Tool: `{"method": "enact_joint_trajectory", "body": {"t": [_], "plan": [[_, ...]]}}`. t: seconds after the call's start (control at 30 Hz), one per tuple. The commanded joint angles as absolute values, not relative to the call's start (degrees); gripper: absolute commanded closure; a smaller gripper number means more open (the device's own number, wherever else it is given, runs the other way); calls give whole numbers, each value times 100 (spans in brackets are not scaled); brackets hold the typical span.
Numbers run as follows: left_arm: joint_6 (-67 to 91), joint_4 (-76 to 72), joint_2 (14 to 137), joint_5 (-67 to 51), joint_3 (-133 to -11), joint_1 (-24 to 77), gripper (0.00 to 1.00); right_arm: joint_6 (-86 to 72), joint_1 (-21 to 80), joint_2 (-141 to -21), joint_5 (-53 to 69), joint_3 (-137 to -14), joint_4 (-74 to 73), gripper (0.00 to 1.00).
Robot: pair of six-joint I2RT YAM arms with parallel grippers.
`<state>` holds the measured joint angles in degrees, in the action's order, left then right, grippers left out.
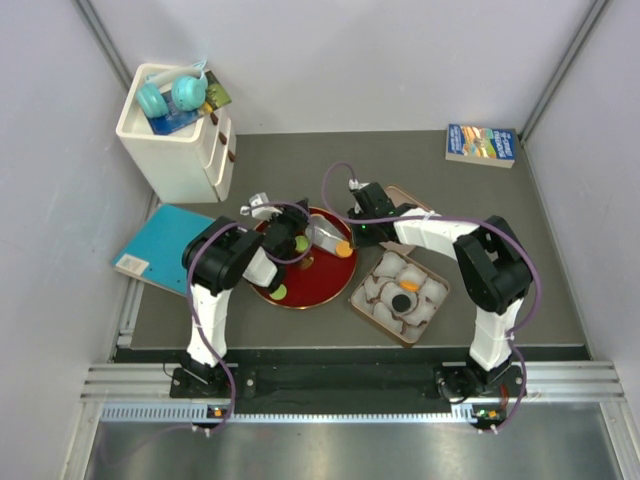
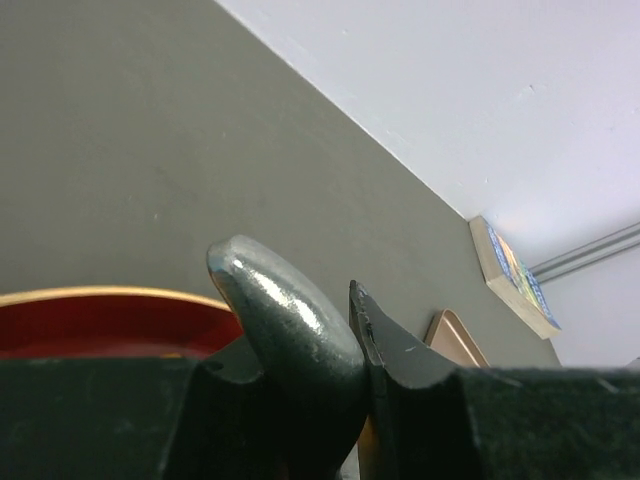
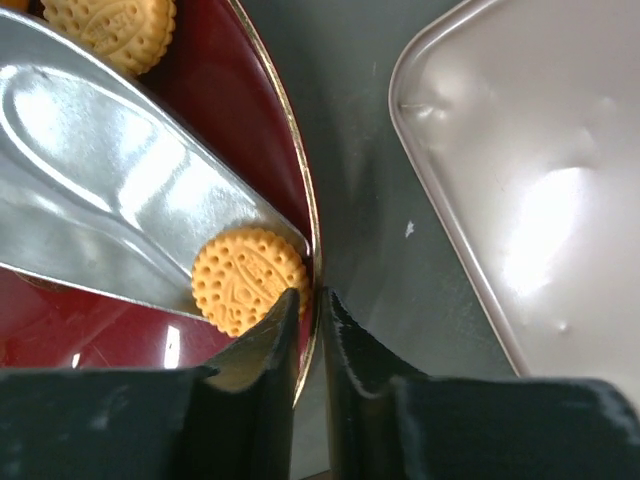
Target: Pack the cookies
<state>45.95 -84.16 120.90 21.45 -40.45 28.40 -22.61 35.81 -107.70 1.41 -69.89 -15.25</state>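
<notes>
The dark-red plate [image 1: 310, 285] lies mid-table. My left gripper [image 1: 288, 238] is shut on the handle [image 2: 290, 320] of a metal spatula, and the blade [image 1: 326, 238] reaches over the plate. One orange cookie [image 1: 343, 249] lies at the blade's tip by the plate's right rim, seen close in the right wrist view [image 3: 248, 280]. A second orange cookie [image 3: 118, 30] lies beyond it. Two green cookies [image 1: 301, 242] [image 1: 279, 292] lie on the plate. My right gripper [image 3: 308, 300] is shut on the plate's gold rim [image 3: 290, 150], right beside the cookie.
A box of white paper cups [image 1: 385, 310] at front right holds an orange cookie [image 1: 407, 285] and a black one [image 1: 400, 302]. Its lid [image 3: 540, 180] lies just right of the plate. A white drawer unit [image 1: 180, 150] and a blue book [image 1: 165, 245] are left; another book [image 1: 481, 144] is back right.
</notes>
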Motion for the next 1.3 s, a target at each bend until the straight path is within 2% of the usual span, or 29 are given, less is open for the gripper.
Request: {"method": "enact_joint_trajectory", "body": {"t": [0.0, 0.1, 0.2, 0.5, 0.7, 1.03, 1.27], "plan": [[5114, -9721, 12287, 1828, -3797, 2997, 100, -2364, 3700, -10627, 607, -7303, -1608, 72], [5247, -9721, 12235, 1916, -3692, 2945, 100, -2460, 3691, -10442, 475, -7365, -1670, 62], [5352, -9729, 12120, 1960, -3604, 2874, 100, -2531, 3691, -10214, 317, -7400, -1749, 59], [5888, -9721, 11716, 1899, -3437, 2418, 100, -2786, 3691, -9414, 18, -7646, -1968, 55], [5591, -9703, 11040, 1618, -3322, 2338, 100, -2813, 3691, -8712, -167, -7577, -2100, 55], [5458, -8316, 9476, 818, -3462, 2443, 100, -2927, 3691, -7341, -351, -6794, -2267, 55], [4940, -6207, 8886, 185, -4262, 3162, 100, -2830, 3691, -6287, -641, -6364, -2829, 55]]}}
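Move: The orange cookie sits at the lip of the left hand's scoop, about 10 cm back, 9 cm to the right and 8 cm below that hand; the near green cookie lies roughly 10 cm to the left of it and 1 cm farther out. From the right hand at the plate's rim, the orange cookie is some 3 cm left and 1 cm back, the cookie box about 14 cm back and 11 cm right, the empty brown tray 5 cm ahead and 10 cm right. Left dips, then raises the scoop about 15 cm; right opens off the plate's rim, rising 20 cm. ##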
